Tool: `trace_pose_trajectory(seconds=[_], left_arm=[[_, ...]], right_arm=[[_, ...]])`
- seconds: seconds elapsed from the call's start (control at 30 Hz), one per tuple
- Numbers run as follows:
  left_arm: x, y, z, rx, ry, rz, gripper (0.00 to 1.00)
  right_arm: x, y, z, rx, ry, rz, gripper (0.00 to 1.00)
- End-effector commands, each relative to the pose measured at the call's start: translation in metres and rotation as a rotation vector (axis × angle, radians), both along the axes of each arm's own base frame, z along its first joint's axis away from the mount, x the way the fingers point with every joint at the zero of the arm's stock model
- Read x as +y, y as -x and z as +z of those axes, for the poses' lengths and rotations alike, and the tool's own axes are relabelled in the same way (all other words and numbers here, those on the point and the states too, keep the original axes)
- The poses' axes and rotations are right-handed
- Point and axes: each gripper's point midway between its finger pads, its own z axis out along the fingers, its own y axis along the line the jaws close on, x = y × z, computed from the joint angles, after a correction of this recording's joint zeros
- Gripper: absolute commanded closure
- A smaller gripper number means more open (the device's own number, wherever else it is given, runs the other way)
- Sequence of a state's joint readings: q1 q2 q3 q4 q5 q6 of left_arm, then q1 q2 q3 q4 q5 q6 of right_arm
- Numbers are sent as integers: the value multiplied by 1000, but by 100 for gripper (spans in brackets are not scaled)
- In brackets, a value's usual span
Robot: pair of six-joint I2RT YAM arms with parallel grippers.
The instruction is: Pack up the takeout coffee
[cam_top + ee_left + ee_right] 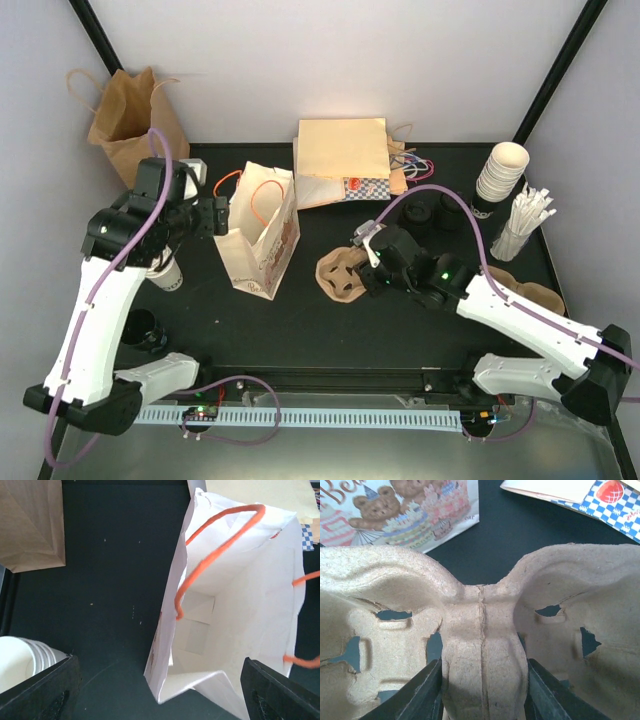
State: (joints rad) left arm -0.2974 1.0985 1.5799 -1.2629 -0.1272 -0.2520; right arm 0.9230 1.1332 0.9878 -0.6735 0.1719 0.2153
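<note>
The takeout coffee (pixel 143 331) shows as a round black lid at the left front, beside my left arm. Neither gripper is near it. My left gripper (pixel 212 216) hangs open at the left end of an upright white paper bag (pixel 262 238) with orange handles. In the left wrist view the open gripper (pixel 160 696) straddles the bag's (pixel 235 625) near corner, and the inside of the bag looks empty. My right gripper (pixel 366 256) is shut on the middle ridge of a brown pulp cup carrier (pixel 340 277). Its fingers (pixel 422 692) press both sides of the carrier's ridge (pixel 482 645).
A stack of lidless cups (pixel 166 276) stands under my left arm, also seen in the left wrist view (pixel 25 662). A brown paper bag (pixel 130 125) stands at the back left. Flat bags (pixel 340 160) lie at the back centre. Loose black lids (pixel 430 213), a cup stack (pixel 500 172) and stir sticks (pixel 520 222) are at the right.
</note>
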Motion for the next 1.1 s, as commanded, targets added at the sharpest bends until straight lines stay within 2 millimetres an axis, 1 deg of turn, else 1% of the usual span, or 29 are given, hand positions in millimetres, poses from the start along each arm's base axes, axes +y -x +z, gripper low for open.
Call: trace_pose_trajectory(seconds=[0.0,0.07,0.2,0.3,0.37,0.47,0.57,0.6,0.63,0.67,0.7,0.73,0.8,0.83,0.87,0.97,1.0,1.07], left_arm=[[-8,-24,-1,-8,14,-32,11],[-10,-34,-8,7,19,-37,14],[-11,-48,-30,67,2,-29,17],[-3,-57,-48,97,-31,14,19],[0,-60,-55,107,-34,23,22],[1,-62,-61,113,-35,16,28],[-1,-62,-65,123,-38,-6,39],[-3,-65,-72,151,-45,-21,44],[-5,-65,-74,164,-52,-39,49],[-5,-65,-73,168,-60,-50,57],[-5,-64,-73,176,-68,-58,69],[-5,-64,-74,182,-77,-67,77],[-6,-63,-72,178,-86,-82,91],[-8,-62,-70,168,-78,-96,96],[-12,-61,-67,155,-68,-113,98],[-26,-59,-59,116,-32,-180,98],[-30,-56,-51,87,-22,-197,98],[-36,-52,-42,59,-11,-222,98]], right_arm=[[7,0,39,-56,-93,33,56],[7,1,48,-67,-104,38,56],[5,3,62,-84,-126,46,56],[3,5,69,-99,-146,42,57],[3,6,73,-105,-166,44,57],[3,8,76,-109,-184,49,57],[3,8,74,-105,-185,49,57],[3,8,74,-103,-184,50,58],[3,8,74,-104,-182,49,58],[3,8,73,-104,-182,50,58],[4,8,74,-104,-182,50,58],[3,8,73,-105,-181,50,58],[3,8,75,-109,-183,51,58],[3,8,75,-110,-183,51,58],[3,7,75,-110,-184,50,58],[4,7,80,-118,-189,53,58],[4,7,82,-121,-190,53,58],[2,7,86,-128,-193,51,58]])
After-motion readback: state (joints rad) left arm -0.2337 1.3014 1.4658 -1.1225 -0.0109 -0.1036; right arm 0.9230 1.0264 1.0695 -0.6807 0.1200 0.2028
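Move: The left rim of the upright white paper bag is about 6 cm ahead of the open left gripper, level with it sideways and 8 cm below; the bag's middle lies some 8 cm ahead, 7 cm right and 20 cm down. The paper cups stand roughly 12 cm left and 3 cm ahead of the left gripper, the brown bag about 25 cm ahead and 16 cm left. From the right gripper, already holding the drink carrier, the white bag's middle is roughly 11 cm ahead, 23 cm left. Bring the left gripper down about 8 cm and forward some 6 cm onto the white bag's left rim, tipping the fingers about 10 degrees further down, then shut them to pinch the paper wall and ease slightly right and back up. Meanwhile raise the right gripper about 6 cm with the drink carrier still pinched, then hold it there. ##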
